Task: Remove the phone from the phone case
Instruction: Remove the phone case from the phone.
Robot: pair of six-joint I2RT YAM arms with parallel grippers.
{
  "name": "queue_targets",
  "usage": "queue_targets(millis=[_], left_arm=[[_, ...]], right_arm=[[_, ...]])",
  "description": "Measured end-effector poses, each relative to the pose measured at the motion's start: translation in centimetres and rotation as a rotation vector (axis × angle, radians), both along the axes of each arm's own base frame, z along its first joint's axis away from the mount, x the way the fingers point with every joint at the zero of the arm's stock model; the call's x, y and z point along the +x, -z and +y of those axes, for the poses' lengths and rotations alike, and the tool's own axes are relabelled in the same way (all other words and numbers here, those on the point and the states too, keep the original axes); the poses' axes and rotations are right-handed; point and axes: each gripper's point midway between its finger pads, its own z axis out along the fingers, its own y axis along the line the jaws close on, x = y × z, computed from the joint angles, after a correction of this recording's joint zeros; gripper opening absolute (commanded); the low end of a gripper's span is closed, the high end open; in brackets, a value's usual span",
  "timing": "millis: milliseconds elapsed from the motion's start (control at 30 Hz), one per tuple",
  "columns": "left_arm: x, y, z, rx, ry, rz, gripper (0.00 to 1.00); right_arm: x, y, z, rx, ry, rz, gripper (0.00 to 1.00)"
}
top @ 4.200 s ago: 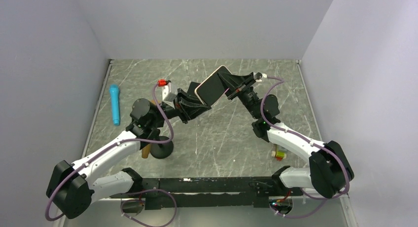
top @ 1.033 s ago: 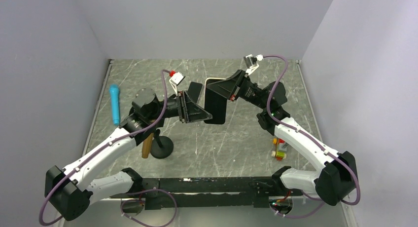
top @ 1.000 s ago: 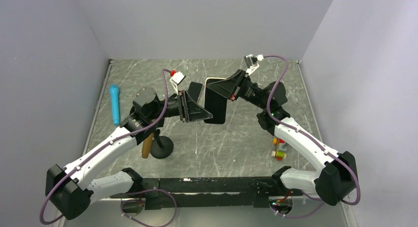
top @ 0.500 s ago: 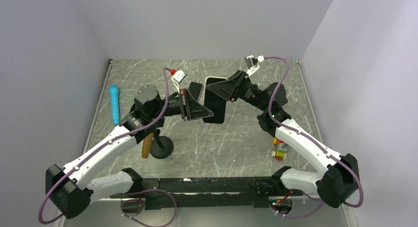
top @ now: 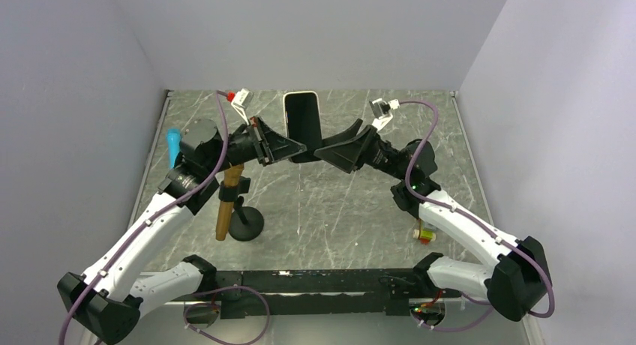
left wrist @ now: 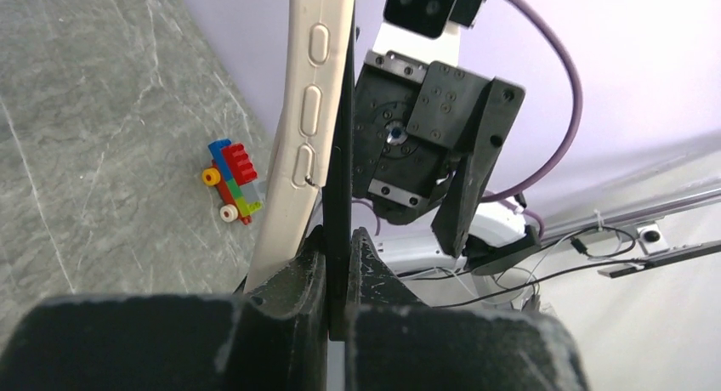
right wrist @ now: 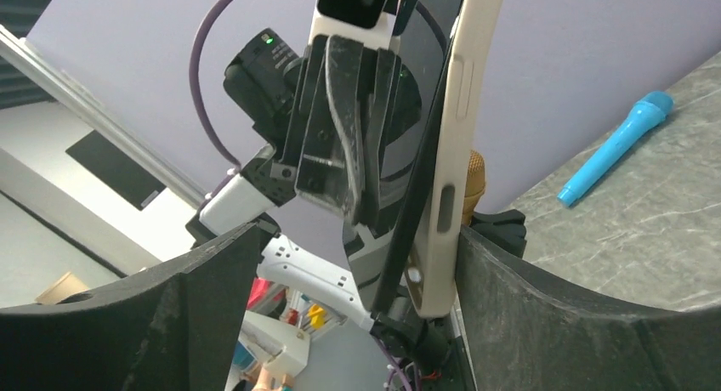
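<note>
The phone (top: 301,124) is held upright above the middle of the table, its dark screen framed by the cream phone case (left wrist: 310,93). In the left wrist view the thin black phone (left wrist: 343,153) is pinched between the fingers of my left gripper (left wrist: 338,234), and the case's lower end stands slightly off it on the left. My left gripper (top: 298,145) holds it from the left, near its lower end. My right gripper (top: 327,149) is wide open just to the right. In the right wrist view its jaws (right wrist: 359,229) straddle the phone (right wrist: 415,187) and the case (right wrist: 455,136).
A blue toy microphone (top: 173,142) lies at the left edge, partly behind the left arm. A brown toy microphone is held in a black round stand (top: 246,223). A small brick toy (top: 425,231) lies at the right. Walls close in on three sides.
My left gripper closed on the phone and carried it up and toward the back left, turning it upright. My right gripper opened, let go and now sits beside it.
</note>
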Motion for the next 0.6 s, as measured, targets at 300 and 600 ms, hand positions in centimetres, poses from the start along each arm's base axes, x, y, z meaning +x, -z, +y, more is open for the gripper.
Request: queue_targets(millis=[300,600], left_arm=[[0.5,-2.0,1.2,-0.062,0.000,0.010,0.00],[0.1,-4.6,1.7,-0.151,0.025,-0.018,0.00]], right_arm=[[-1.6,0.3,0.0,-0.018,-0.010,-0.056,0.70],[-2.8,0.9,1.0,-0.043,-0.042,-0.092,0.52]])
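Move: The left hand already pinches the cased phone near its near-left corner; the phone's middle is about 4 cm ahead, 1 cm right and 2 cm above. From the open right hand, that middle lies some 4 cm ahead, 4 cm left and 2 cm up. The other phone is on the table about 27 cm ahead of the left hand, 4 cm left and 35 cm below; the standing microphone is roughly 18 cm left of that hand, 3 cm back and 17 cm below. Keeping its pinch on the cased phone, the left hand lifts it about 5 cm, easing slightly left and tipping its right-pointing fingertips up roughly 10 degrees, away from the right hand. The right hand, already open, backs some 3 cm towards its base from around the phone's near end, edging a little left and down late on, while its fingers close partway on nothing. ##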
